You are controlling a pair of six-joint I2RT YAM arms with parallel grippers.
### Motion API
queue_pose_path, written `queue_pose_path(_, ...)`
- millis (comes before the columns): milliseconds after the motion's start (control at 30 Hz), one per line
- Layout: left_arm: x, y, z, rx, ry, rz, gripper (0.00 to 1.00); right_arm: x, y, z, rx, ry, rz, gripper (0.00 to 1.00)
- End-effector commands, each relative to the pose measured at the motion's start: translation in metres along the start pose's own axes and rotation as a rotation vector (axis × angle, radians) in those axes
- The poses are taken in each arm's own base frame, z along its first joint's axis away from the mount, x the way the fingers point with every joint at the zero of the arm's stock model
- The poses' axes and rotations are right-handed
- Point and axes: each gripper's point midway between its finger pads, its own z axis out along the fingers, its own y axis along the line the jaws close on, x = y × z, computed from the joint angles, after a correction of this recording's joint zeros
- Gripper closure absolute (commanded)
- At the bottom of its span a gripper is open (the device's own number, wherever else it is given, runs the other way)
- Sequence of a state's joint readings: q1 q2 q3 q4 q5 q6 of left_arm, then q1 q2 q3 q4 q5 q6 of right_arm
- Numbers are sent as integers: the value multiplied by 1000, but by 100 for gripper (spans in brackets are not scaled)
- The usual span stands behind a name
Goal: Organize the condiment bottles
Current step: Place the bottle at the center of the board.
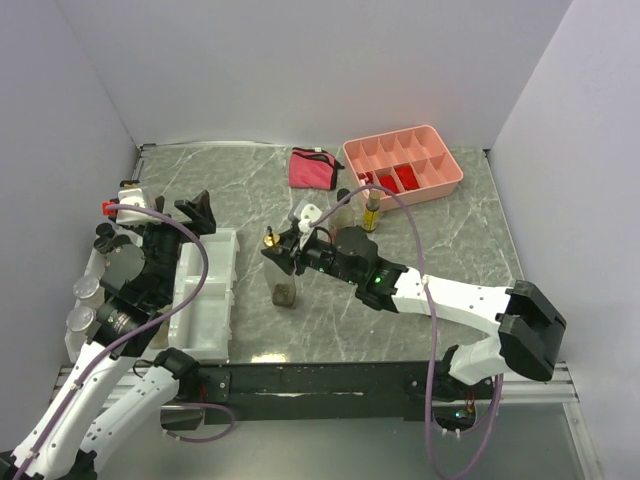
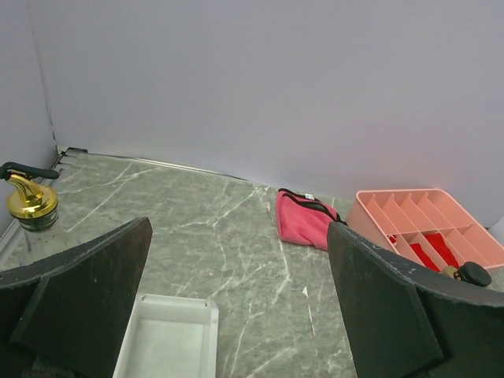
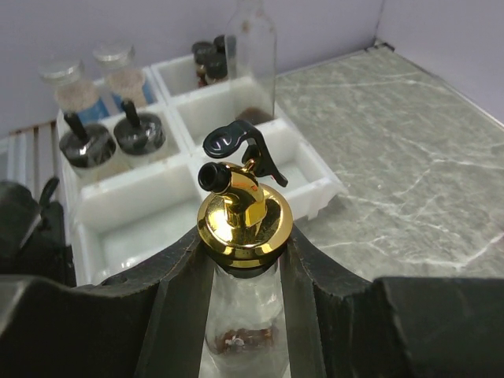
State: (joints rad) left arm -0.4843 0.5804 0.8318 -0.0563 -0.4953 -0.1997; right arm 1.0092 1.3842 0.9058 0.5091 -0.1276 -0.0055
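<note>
My right gripper (image 3: 244, 250) is shut on the neck of a clear glass bottle with a gold pour top (image 3: 240, 209), held upright above the table beside the white organizer (image 3: 315, 185); in the top view this bottle (image 1: 270, 240) sits at my right gripper (image 1: 284, 247). Several jars stand in the organizer's far cells: black-topped ones (image 3: 87, 147), silver-lidded ones (image 3: 60, 72), small black-lidded ones (image 3: 209, 55) and a tall clear bottle (image 3: 252, 55). My left gripper (image 1: 170, 225) hangs open over the organizer (image 1: 205, 290), nothing between its fingers (image 2: 394, 307). Another gold-topped bottle (image 2: 31, 203) stands at its left.
Something dark lies in the bottom of the held bottle. A yellow bottle (image 1: 372, 212) stands near the pink compartment tray (image 1: 440, 185). A pink zip pouch (image 1: 312, 167) lies at the back. Walls close in on three sides.
</note>
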Motion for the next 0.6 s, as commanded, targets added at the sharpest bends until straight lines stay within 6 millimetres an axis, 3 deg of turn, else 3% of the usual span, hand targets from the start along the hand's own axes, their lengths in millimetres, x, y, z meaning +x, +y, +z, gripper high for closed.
queue_pose_path(0,-7,-1,2,0,-33,-13,1,-37,11,2,-67,-157,-102,90)
queue_pose_path(200,-6,-1,2,6,-32,-9,1,-21,15,-1,-78,-117,-148,74)
queue_pose_path(333,-5,-7,2,36,-27,-8,1,-9,19,-6,-104,-79,-144,53)
queue_pose_path(433,-3,-15,3,76,-16,-5,1,-4,20,-8,-104,-69,-134,44)
queue_pose_path(467,-3,-18,3,91,-14,-6,1,-3,20,-9,-104,-67,-130,36)
queue_pose_path(567,-2,-28,0,154,-7,-13,1,-3,18,-12,-90,-65,-119,23)
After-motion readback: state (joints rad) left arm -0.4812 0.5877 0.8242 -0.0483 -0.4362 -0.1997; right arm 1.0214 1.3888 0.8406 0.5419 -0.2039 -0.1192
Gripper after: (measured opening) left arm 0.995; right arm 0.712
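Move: The bottle is already gripped by the neck in the right hand; the board spot for its base lies about 24 cm below, some 2 cm back and 2 cm right. From that hand the red-labelled bottle stands 11 cm ahead and 13 cm right, and the tray's empty compartment 19 cm left and 6 cm back. From the left hand, the spot is roughly 20 cm right, 5 cm back and well below. The right hand lowers the bottle about 3 cm onto the board, easing slightly back, then opens, releasing its neck. ##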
